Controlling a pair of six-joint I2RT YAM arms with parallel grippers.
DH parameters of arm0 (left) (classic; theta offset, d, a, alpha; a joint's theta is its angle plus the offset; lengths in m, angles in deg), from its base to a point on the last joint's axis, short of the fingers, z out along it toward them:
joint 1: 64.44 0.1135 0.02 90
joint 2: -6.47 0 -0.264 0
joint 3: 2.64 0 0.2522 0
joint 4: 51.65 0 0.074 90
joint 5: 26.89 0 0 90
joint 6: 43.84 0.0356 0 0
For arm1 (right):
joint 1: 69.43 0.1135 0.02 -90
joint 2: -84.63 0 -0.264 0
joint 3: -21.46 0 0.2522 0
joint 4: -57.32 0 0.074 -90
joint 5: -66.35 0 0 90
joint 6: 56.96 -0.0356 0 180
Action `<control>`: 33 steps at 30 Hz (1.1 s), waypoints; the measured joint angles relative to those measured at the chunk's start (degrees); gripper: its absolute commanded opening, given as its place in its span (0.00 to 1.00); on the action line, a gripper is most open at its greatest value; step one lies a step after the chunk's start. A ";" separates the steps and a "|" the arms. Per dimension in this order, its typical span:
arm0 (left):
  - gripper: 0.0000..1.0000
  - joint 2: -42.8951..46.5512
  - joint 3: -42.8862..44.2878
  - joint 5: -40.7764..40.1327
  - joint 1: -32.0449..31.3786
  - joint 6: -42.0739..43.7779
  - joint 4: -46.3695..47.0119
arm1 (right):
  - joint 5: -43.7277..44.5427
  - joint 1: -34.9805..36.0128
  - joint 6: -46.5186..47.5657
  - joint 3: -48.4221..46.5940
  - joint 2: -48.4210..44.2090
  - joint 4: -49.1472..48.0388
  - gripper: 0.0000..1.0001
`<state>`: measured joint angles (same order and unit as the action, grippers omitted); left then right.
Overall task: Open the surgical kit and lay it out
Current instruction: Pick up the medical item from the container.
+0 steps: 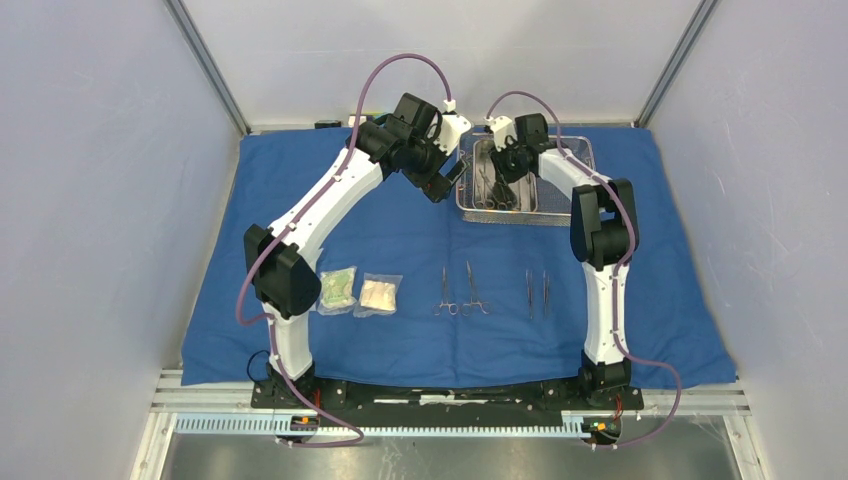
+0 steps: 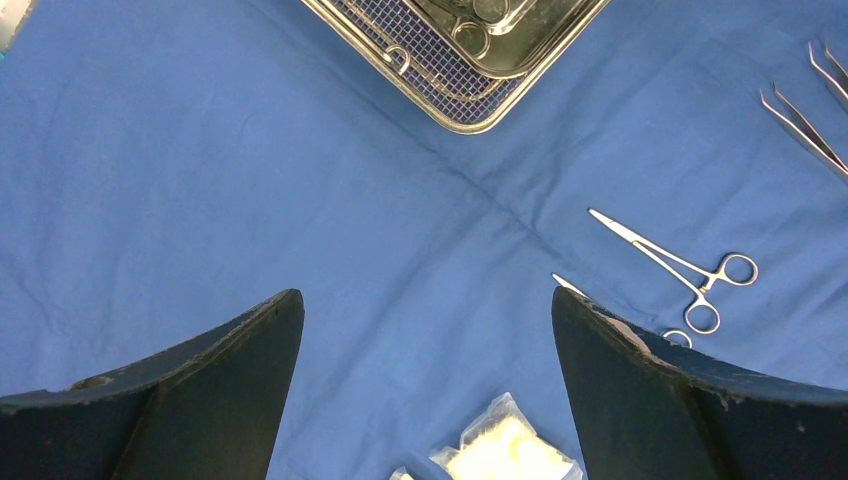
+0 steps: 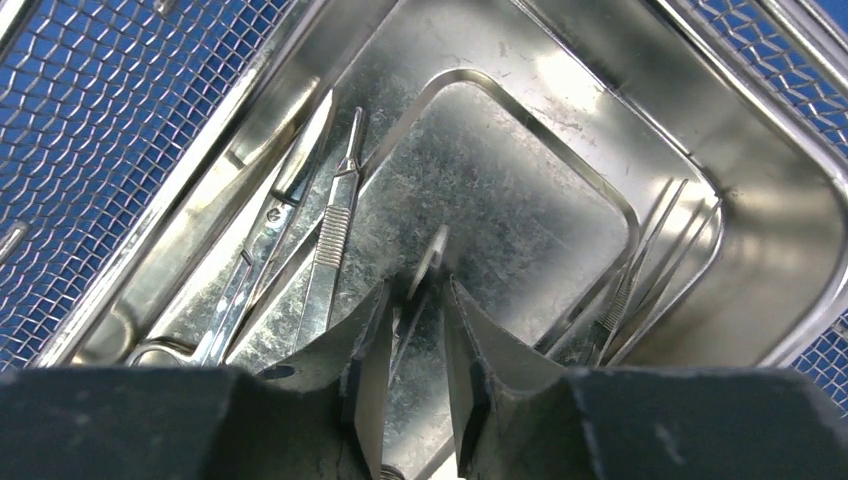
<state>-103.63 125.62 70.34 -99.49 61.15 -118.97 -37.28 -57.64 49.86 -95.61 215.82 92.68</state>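
The blue cloth wrap lies spread flat. The steel mesh tray with its inner pan stands at the back right. My right gripper reaches down into the pan, jaws a little apart, closing. A thin metal instrument stands in the gap, loose between the fingers. More instruments lie along the pan's left wall, and tweezers at its right. My left gripper hovers wide open over bare cloth, left of the tray. Two clear packets lie at the front.
Two ring-handled forceps and two straight tweezers lie in a row on the cloth near the front. In the left wrist view a forceps and a packet show. Grey walls close in the cell.
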 measured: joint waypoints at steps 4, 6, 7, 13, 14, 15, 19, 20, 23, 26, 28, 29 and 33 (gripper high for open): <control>1.00 0.00 0.00 -0.02 0.00 0.00 -0.02 | -0.04 0.11 -0.17 0.02 0.00 0.11 0.12; 1.00 0.00 0.00 0.00 0.00 0.00 -0.02 | -0.15 0.17 -0.33 0.42 0.00 -0.37 0.02; 1.00 0.00 0.00 0.00 0.00 0.00 -0.04 | -0.26 0.20 -0.42 0.55 0.00 -0.72 0.00; 1.00 0.00 0.00 0.00 0.00 0.00 -0.09 | -2.05 0.15 -1.84 0.59 0.00 -1.40 0.00; 1.00 0.00 0.00 0.00 0.00 0.00 -0.09 | -2.58 0.11 -2.19 0.57 0.00 -1.42 0.00; 1.00 0.00 0.00 0.00 0.00 0.00 -0.11 | -2.99 0.09 -2.54 0.59 0.00 -1.44 0.00; 1.00 0.00 0.00 -0.02 0.00 0.00 -0.11 | -4.83 0.11 -3.80 0.57 0.00 -1.84 0.00; 1.00 0.00 0.00 -0.02 0.00 0.00 -0.11 | -5.27 0.11 -4.09 0.57 0.00 -2.05 0.00; 1.00 0.00 0.00 -0.02 0.00 0.00 -0.11 | -6.14 0.11 -5.01 0.57 0.00 -2.99 0.00; 1.00 0.00 0.00 -0.02 0.00 0.00 -0.13 | -6.82 0.11 -5.46 0.57 0.00 -3.85 0.00; 1.00 0.00 0.00 -0.02 0.07 0.00 -0.11 | -7.15 0.11 -5.75 0.59 -0.02 -4.42 0.00; 1.00 0.00 0.00 -0.02 0.13 0.00 -0.11 | -7.26 0.09 -6.05 0.59 -0.07 -4.61 0.00; 1.00 0.00 -0.02 0.63 1.01 -0.17 0.20 | -8.59 -0.28 -7.48 0.79 -0.68 -5.51 0.00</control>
<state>-103.63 125.60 70.97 -98.48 60.97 -118.77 -45.87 -57.92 42.38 -94.82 215.15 87.17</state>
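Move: The medical item, a slim metal instrument, already lies between the right hand's ajar fingers in the inner tray, its middle about 2 cm back and 1 cm to the right, some 1 cm below. A scalpel handle lies about 3 cm left and 1 cm back, scissors about 4 cm left and 3 cm back, tweezers some 4 cm ahead and 5 cm right. From the idle left hand the item is roughly 13 cm ahead, 14 cm right and 20 cm lower. The medical item is pinched between the right fingertips as they close from about a third open to shut. Keeping that grip, the right hand carries it some 3 cm left, towards and over the scalpel handle, and increasingly upward, about 2 cm, while the wrist rolls around 10 degrees, left side rising. ##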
